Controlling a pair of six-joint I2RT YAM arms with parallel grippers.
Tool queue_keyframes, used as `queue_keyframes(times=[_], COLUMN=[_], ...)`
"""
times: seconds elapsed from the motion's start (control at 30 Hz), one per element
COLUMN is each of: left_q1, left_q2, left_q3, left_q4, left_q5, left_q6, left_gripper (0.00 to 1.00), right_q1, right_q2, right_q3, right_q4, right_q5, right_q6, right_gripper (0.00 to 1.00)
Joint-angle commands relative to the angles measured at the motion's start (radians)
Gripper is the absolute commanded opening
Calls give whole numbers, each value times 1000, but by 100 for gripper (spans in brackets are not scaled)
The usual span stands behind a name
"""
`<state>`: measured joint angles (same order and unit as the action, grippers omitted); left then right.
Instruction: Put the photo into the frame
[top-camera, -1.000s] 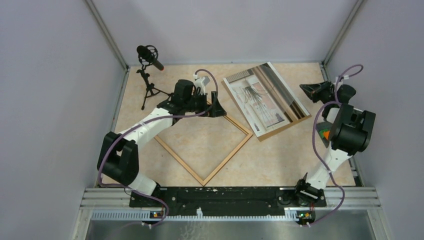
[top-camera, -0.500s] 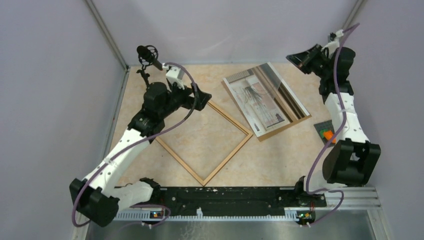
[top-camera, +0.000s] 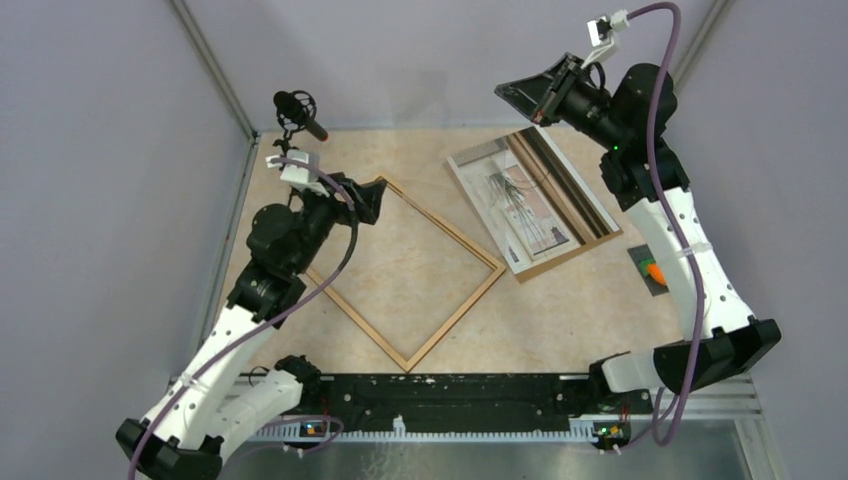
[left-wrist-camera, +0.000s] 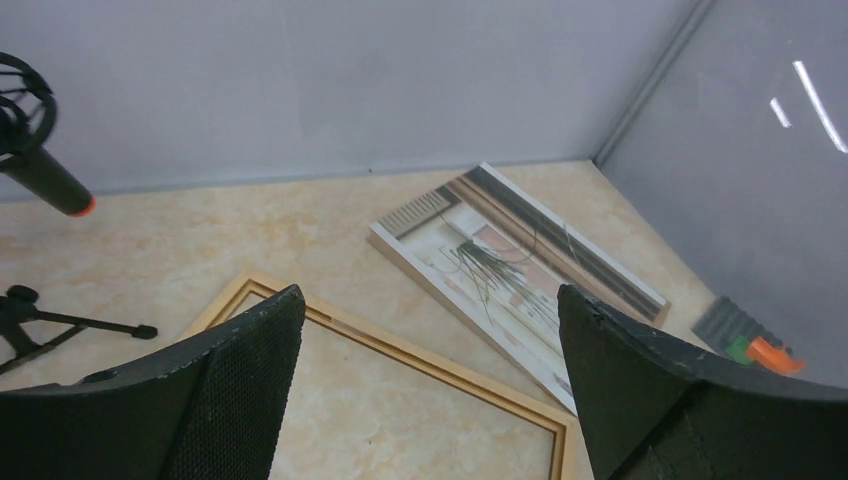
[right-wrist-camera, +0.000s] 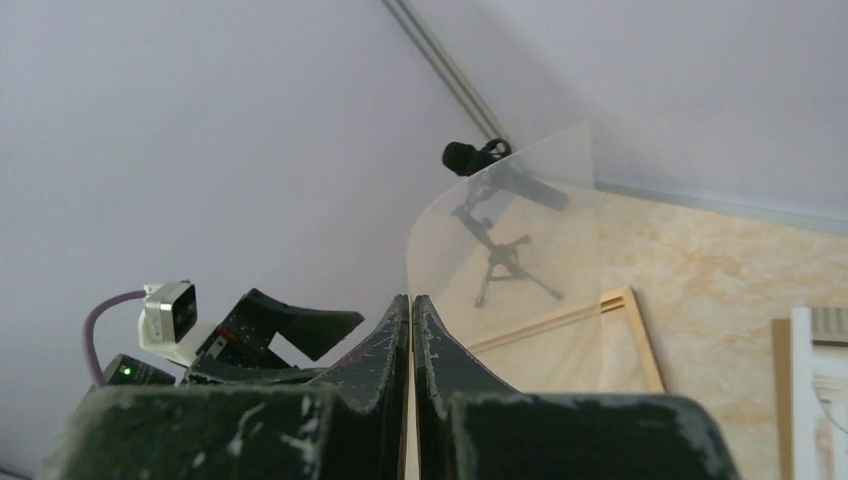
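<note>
The light wooden frame (top-camera: 445, 223) lies empty on the table as a diamond; its moulding also shows in the left wrist view (left-wrist-camera: 412, 362). The photo (top-camera: 515, 200), beige with dark wispy strands, lies face up to the right of the frame (left-wrist-camera: 490, 270) on a brown backing board (top-camera: 565, 258). My left gripper (top-camera: 370, 195) hangs open above the frame's upper left edge, nothing between its fingers (left-wrist-camera: 430, 300). My right gripper (top-camera: 505, 92) is raised high over the back of the table, shut on the edge of a clear sheet (right-wrist-camera: 520, 230).
A black microphone on a tripod (top-camera: 297, 110) stands at the back left corner. An orange item on a dark tray (top-camera: 652, 270) sits at the right edge. Walls close in the table on three sides.
The right arm has swung up and leftward from the right edge, its gripper still shut. The left gripper has drawn back left from the frame's top corner and risen.
</note>
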<state>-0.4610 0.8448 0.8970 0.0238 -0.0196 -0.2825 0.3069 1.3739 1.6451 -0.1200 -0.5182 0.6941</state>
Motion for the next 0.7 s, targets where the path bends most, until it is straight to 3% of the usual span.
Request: queue_keyframes(times=[0.0,0.13,0.43,0.67], left_q1=[5,5,5,5], left_q2=[-67,-88,-72,-11], left_q3=[-29,-33,-36,-15], left_q4=[106,109,111,100], left_q5=[-94,-107,-74,4], left_q6=[34,39,22,2], left_gripper=[98,98,98,98], right_q1=[70,81,57,-38], right_q2=[-18,-37,-175,-178], right_q3=[36,-86,-633,-925], right_q4=[63,176,426,483], right_q5=[-9,-8,274,375], right_q6=[75,184,316,387], right_gripper=[0,0,0,0])
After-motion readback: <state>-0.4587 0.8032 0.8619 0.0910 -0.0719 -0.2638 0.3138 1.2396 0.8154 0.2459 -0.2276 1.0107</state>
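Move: The right fingers already pinch a clear sheet high up; the empty frame's middle lies about 22 cm left, 3 cm ahead and 48 cm below. From that hand the photo lies roughly 22 cm ahead, 12 cm right and 46 cm below, while the microphone stand is about 28 cm left of the frame's middle and 17 cm farther out. The frame's middle is some 8 cm ahead of the left hand, 3 cm right and 35 cm below. Keeping its pinch on the clear sheet, the right hand sinks about 24 cm towards frame height, fingers tipping down. ##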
